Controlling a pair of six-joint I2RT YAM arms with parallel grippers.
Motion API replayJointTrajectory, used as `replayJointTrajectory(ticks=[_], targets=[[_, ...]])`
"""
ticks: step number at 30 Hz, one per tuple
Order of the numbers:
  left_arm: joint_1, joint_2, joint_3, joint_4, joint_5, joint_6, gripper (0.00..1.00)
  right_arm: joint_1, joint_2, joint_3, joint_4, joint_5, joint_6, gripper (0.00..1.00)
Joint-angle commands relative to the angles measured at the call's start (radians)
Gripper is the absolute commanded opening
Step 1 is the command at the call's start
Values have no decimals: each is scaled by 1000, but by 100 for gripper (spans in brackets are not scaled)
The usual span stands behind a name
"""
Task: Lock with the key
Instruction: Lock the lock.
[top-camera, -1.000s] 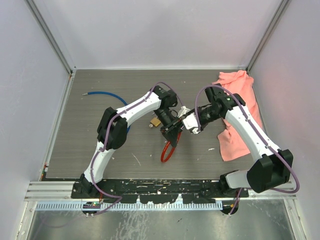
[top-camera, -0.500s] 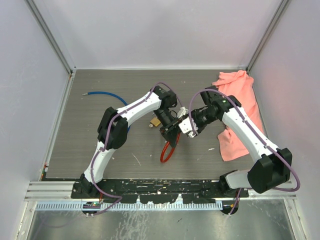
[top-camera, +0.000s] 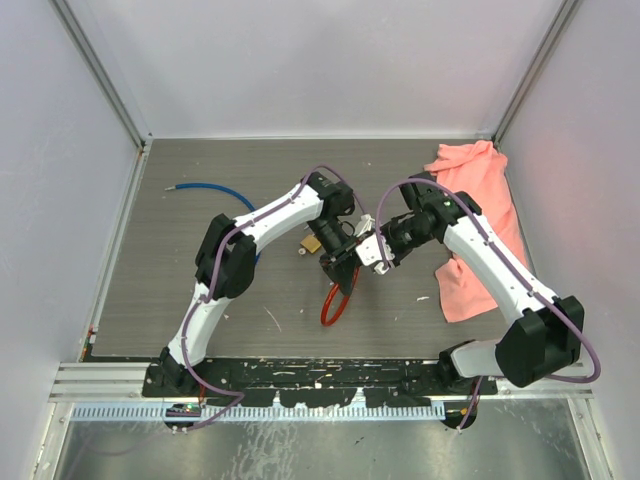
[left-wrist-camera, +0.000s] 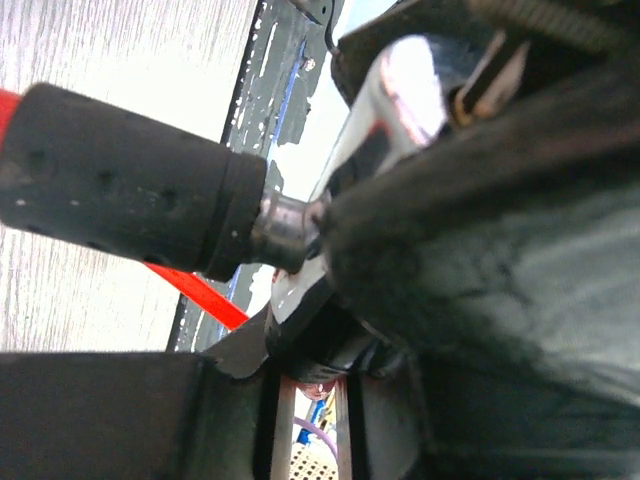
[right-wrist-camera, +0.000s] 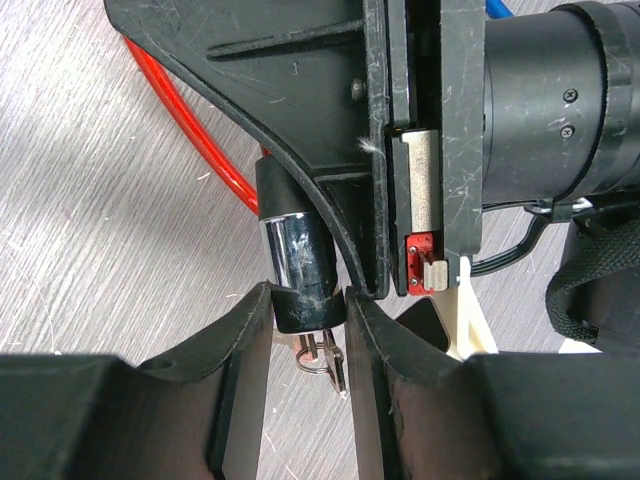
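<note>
The lock (right-wrist-camera: 293, 258) is a chrome cylinder with black ends on a red cable (right-wrist-camera: 200, 140). My left gripper (top-camera: 340, 260) is shut on its body and holds it above the table. In the left wrist view the lock's black sleeve (left-wrist-camera: 130, 180) and chrome part (left-wrist-camera: 400, 90) fill the frame, close to the left gripper (left-wrist-camera: 318, 345). My right gripper (right-wrist-camera: 308, 300) has both fingers pressed against the lock's black end cap (right-wrist-camera: 305, 312). The key (right-wrist-camera: 328, 358) with its small ring sticks out of that cap, between the fingers and touching neither. The red cable loop (top-camera: 335, 300) hangs down to the table.
A brass padlock (top-camera: 312, 243) lies just left of the grippers. A blue cable (top-camera: 210, 188) lies at the back left. A pink cloth (top-camera: 480, 220) covers the right side under the right arm. Walls close in the table on three sides.
My right gripper is at the lock and its jaws have narrowed onto the black end cap. The left arm has stayed still with the lock.
</note>
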Motion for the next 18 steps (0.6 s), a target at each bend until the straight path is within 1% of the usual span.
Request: replayJointTrajectory(ticks=[1,4,6,14,18], targets=[[-22,-22,5,-31,-42,-11,24,11,-37,-12,-5,-13,24,11],[-23,-45,-23,9,-60,-26,37,11,-50,-29,-5,-8,24,8],[-22,-53,-32,19,-66,-26,42,12,-54,-32,-8,-8,23,6],[-14,-88,-65,57,-107,-33,51,11,-54,-21,-19,-7,26,4],[0,-116,-86,93,-129,-56,53,11,-53,-17,-24,-8,30,3]])
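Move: The left fingers are pinching the red cable right by the lock barrel's black sleeve; the barrel's middle lies about 4 cm ahead, 2 cm to the right and 3 cm above. The brass padlock is on the table, roughly 8 cm ahead, 8 cm left and 12 cm lower. From the right hand, which grips the key end, the barrel's middle is some 2 cm back, 2 cm left and 2 cm below; the keys hang about 2 cm to its right, level in reach and 1 cm higher. The left fingers let go of the red cable beside the lock's sleeve, opening from nearly shut to about half wide, while that hand sinks some 1.5 cm and slips about 1 cm to its left, away from the barrel, with hardly any turn. The right hand keeps its grip on the barrel's key end, staying nearly in place. ##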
